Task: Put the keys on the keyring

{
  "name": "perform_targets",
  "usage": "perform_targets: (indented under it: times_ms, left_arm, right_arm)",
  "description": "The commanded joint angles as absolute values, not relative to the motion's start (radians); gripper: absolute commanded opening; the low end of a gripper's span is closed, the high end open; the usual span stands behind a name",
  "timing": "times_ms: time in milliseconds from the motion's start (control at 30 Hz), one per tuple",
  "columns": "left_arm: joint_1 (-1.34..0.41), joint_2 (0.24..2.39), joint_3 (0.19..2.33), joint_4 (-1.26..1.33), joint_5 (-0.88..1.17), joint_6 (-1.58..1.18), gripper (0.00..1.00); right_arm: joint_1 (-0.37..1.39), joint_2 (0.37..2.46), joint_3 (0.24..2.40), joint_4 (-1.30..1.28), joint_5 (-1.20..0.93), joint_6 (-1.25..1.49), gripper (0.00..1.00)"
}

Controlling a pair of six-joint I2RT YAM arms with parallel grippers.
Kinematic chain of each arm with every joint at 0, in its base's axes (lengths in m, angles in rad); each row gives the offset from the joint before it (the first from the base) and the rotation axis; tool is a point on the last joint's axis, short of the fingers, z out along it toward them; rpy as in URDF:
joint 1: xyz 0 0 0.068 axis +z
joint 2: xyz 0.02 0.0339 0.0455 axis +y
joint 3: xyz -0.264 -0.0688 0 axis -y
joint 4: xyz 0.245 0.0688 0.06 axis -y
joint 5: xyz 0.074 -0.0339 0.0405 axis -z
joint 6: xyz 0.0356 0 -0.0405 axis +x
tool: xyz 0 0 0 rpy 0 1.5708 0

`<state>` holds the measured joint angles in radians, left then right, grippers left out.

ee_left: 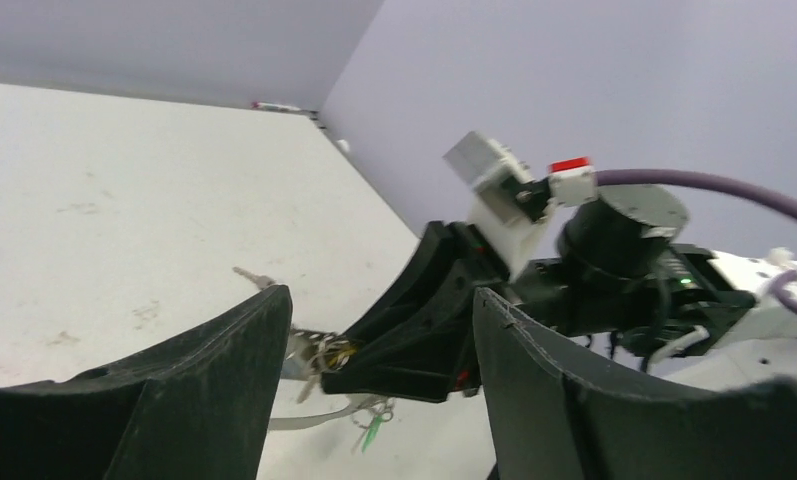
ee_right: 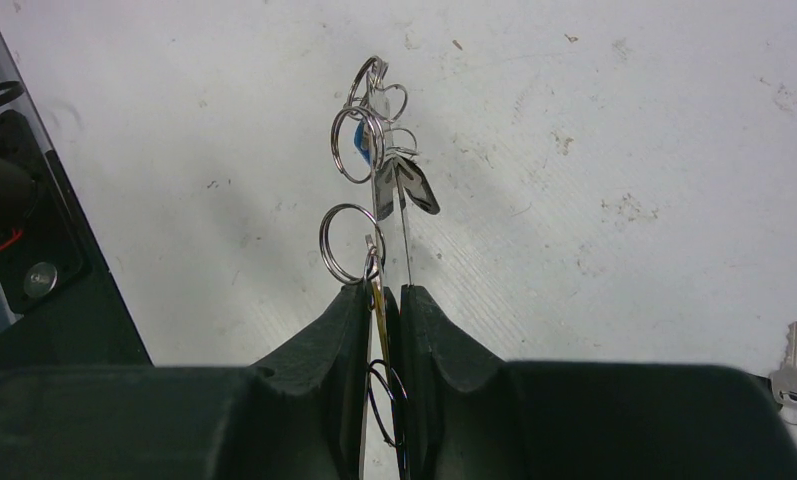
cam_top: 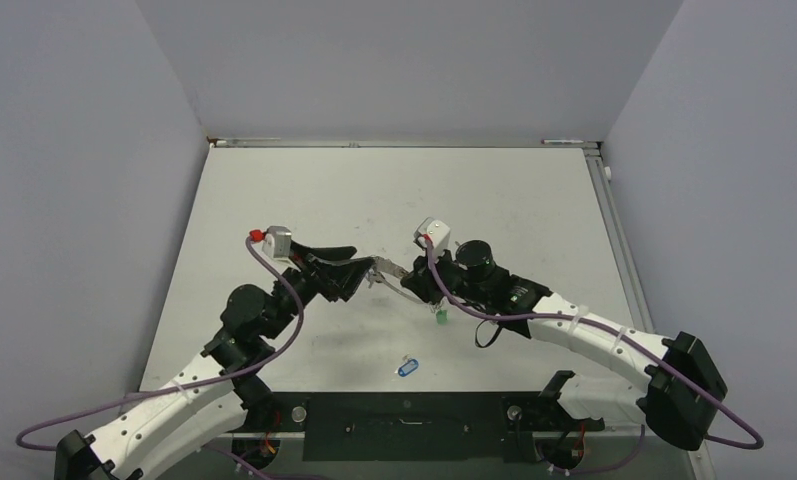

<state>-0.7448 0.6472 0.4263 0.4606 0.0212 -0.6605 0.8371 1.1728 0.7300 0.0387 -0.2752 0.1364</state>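
My right gripper point(cam_top: 406, 272) point(ee_right: 386, 292) is shut on the thin grey wire keyring point(ee_right: 407, 235) and holds it above the table. A bunch of keys point(ee_right: 399, 185) on small split rings sticks out of its jaws. A yellow edge shows in the jaws. A green-tagged key point(cam_top: 440, 316) point(ee_left: 374, 430) hangs below it, and the keyring's wire point(ee_left: 309, 418) curves under the jaws. My left gripper point(cam_top: 366, 268) point(ee_left: 379, 295) is open, its fingers either side of the right gripper's tip and the bunch point(ee_left: 319, 352). A blue-tagged key point(cam_top: 407, 367) lies on the table near the front.
A loose silver key point(ee_left: 254, 277) point(ee_right: 793, 374) lies on the white table beyond the grippers. A black base plate point(cam_top: 404, 420) runs along the near edge between the arm bases. Grey walls close the table on three sides.
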Motion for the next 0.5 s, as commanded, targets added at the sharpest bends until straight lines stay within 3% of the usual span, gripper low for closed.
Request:
perform_targets:
  times_ms: [0, 233, 467]
  left_arm:
    - [-0.717, 0.64, 0.426, 0.303, -0.021, -0.621, 0.61]
    - [-0.704, 0.737, 0.457, 0.334, 0.084, -0.674, 0.5]
    - [-0.702, 0.776, 0.453, 0.421, 0.16, -0.713, 0.46]
  right_arm:
    - [0.831, 1.1, 0.788, 0.097, -0.275, 0.197, 0.05]
    - [0.83, 1.057, 0.795, 0.104, -0.317, 0.265, 0.05]
    - [0.83, 1.04, 0.774, 0.123, -0.335, 0.284, 0.05]
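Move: The keyring, gripped by the right fingers, has its middle about 14 cm below the left hand, roughly 3 cm to its right and 2 cm ahead; from the right hand, that middle lies some 4 cm left and 2 cm ahead, slightly lower. The green-tagged key hangs about 4 cm back, 12 cm right and 20 cm below the left hand. A loose blue-tagged key lies on the table, some 13 cm back, 7 cm right and 30 cm below that same hand. The keyring is carried up about 4 cm and slightly back by the right hand, which keeps its pinch and rolls a little. Down to meet its outer end comes the left hand, sinking some 7 cm after a first small reach forward, then easing to the right; its fingers tip downward and partly close but stay well apart beside the outer split rings. ##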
